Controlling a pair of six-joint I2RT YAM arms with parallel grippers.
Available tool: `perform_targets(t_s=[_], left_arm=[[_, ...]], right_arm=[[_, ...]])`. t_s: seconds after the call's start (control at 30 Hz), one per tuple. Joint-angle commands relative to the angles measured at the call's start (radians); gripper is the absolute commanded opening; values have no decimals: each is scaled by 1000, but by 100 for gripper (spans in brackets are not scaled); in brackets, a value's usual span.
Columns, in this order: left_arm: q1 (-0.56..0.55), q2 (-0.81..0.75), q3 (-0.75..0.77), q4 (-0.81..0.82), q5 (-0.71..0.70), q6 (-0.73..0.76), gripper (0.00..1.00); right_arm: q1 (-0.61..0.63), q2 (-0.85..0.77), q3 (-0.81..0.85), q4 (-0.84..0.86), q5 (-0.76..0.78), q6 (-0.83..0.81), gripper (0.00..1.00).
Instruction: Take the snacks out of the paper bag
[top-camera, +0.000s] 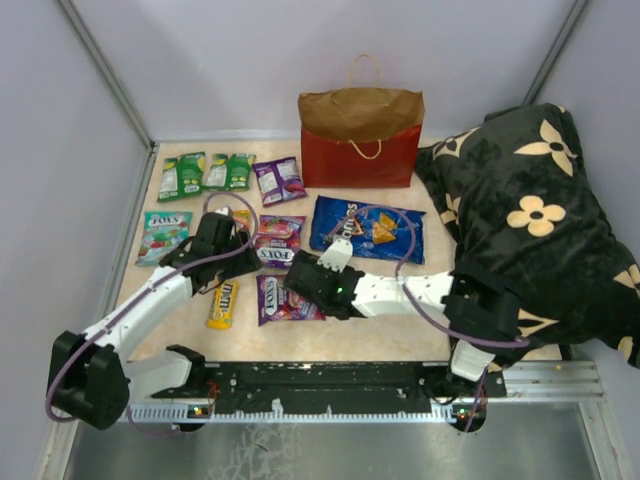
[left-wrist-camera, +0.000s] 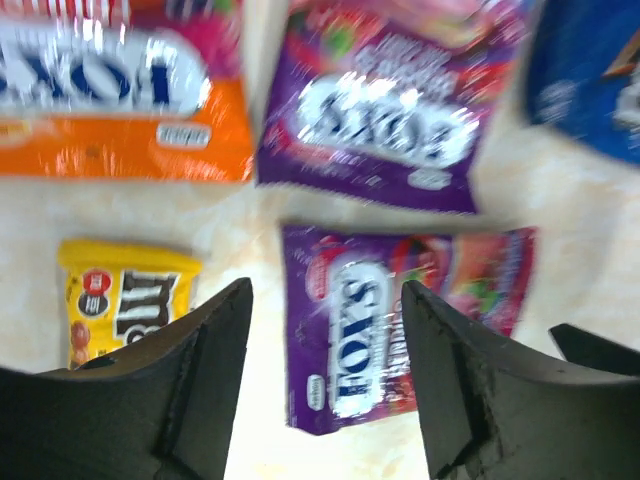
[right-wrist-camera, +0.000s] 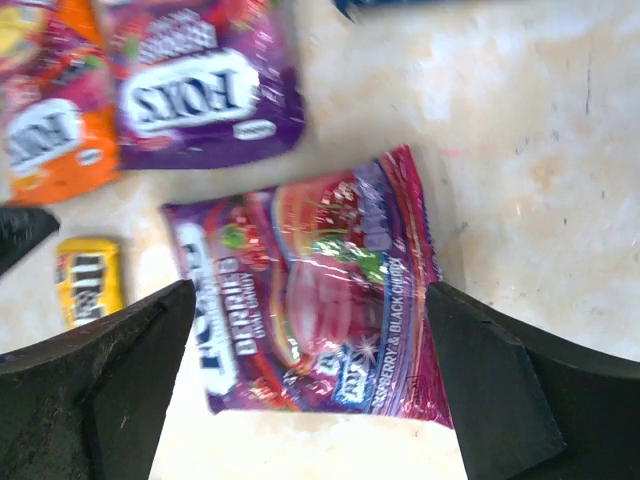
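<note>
The paper bag (top-camera: 360, 125) stands upright at the back of the table, brown above and red below. Snacks lie flat in front of it: green packets (top-camera: 181, 176), a purple packet (top-camera: 279, 180), the blue Doritos bag (top-camera: 367, 230), a yellow M&M's packet (top-camera: 223, 305) and a purple Fox's berries packet (top-camera: 285, 300). My left gripper (left-wrist-camera: 327, 300) hangs open above that berries packet (left-wrist-camera: 375, 330), beside the yellow packet (left-wrist-camera: 125, 305), holding nothing. My right gripper (right-wrist-camera: 310, 295) is open wide over the same berries packet (right-wrist-camera: 320, 300), which lies on the table.
A black pillow with cream flowers (top-camera: 530, 230) fills the right side, close to the right arm. An orange Fox's packet (left-wrist-camera: 120, 90) and another purple one (left-wrist-camera: 385, 110) lie just beyond the grippers. The two grippers (top-camera: 237, 268) (top-camera: 300, 285) are near each other mid-table.
</note>
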Motion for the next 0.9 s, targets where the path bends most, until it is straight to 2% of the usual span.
perform_targets(t_s=[0.0,0.03,0.07,0.1,0.27,0.47,0.6,0.67,0.77,0.87], left_arm=[[3,-71,165,-35,10,160,73],[3,-84,189,-38,1,171,78],[3,-95,212,-41,0,184,92],[3,-103,239,-45,7,204,99],[5,-112,347,-66,71,319,100],[9,-88,404,8,226,396,100],[40,-64,405,105,415,404,100],[81,-57,374,175,513,390,100],[188,-32,330,254,635,355,100],[267,-19,300,280,635,352,100]], right_arm=[[-23,-191,60,54,66,-257,99],[-34,-231,54,77,51,-299,99],[-46,-274,45,97,32,-325,99],[-61,-318,25,110,17,-341,99],[-112,-584,-82,138,-1,-463,99],[-218,-870,-194,31,3,-573,99],[-316,-971,-246,41,-84,-695,99],[-411,-983,-257,31,-157,-718,99],[-630,-961,-266,19,-358,-715,99],[-804,-931,-287,38,-539,-701,99]])
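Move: The near purple Foxs pack lies roughly 7 cm to the right of the left hand and 3 cm back, some 5 cm below it; from the right hand it is about 5 cm left, 1 cm ahead and 4 cm down. Counted from the left hand, the yellow M&M's pack is about 9 cm left and 4 cm back, and the middle purple pack 10 cm ahead, 4 cm right. The Doritos bag lies some 17 cm ahead of the right hand and 13 cm to its right. The near purple pack is left behind as both empty hands withdraw upward together. The left rises about 19 cm, first fast, then slower, going forward some 7 cm and slightly right, opening its fingers wide and turning clockwise. The right climbs about 22 cm, then swings as far right towards the front of the Doritos bag's right end, sinking a little, fingers still wide open. Both wrists tip up some 30 degrees. ##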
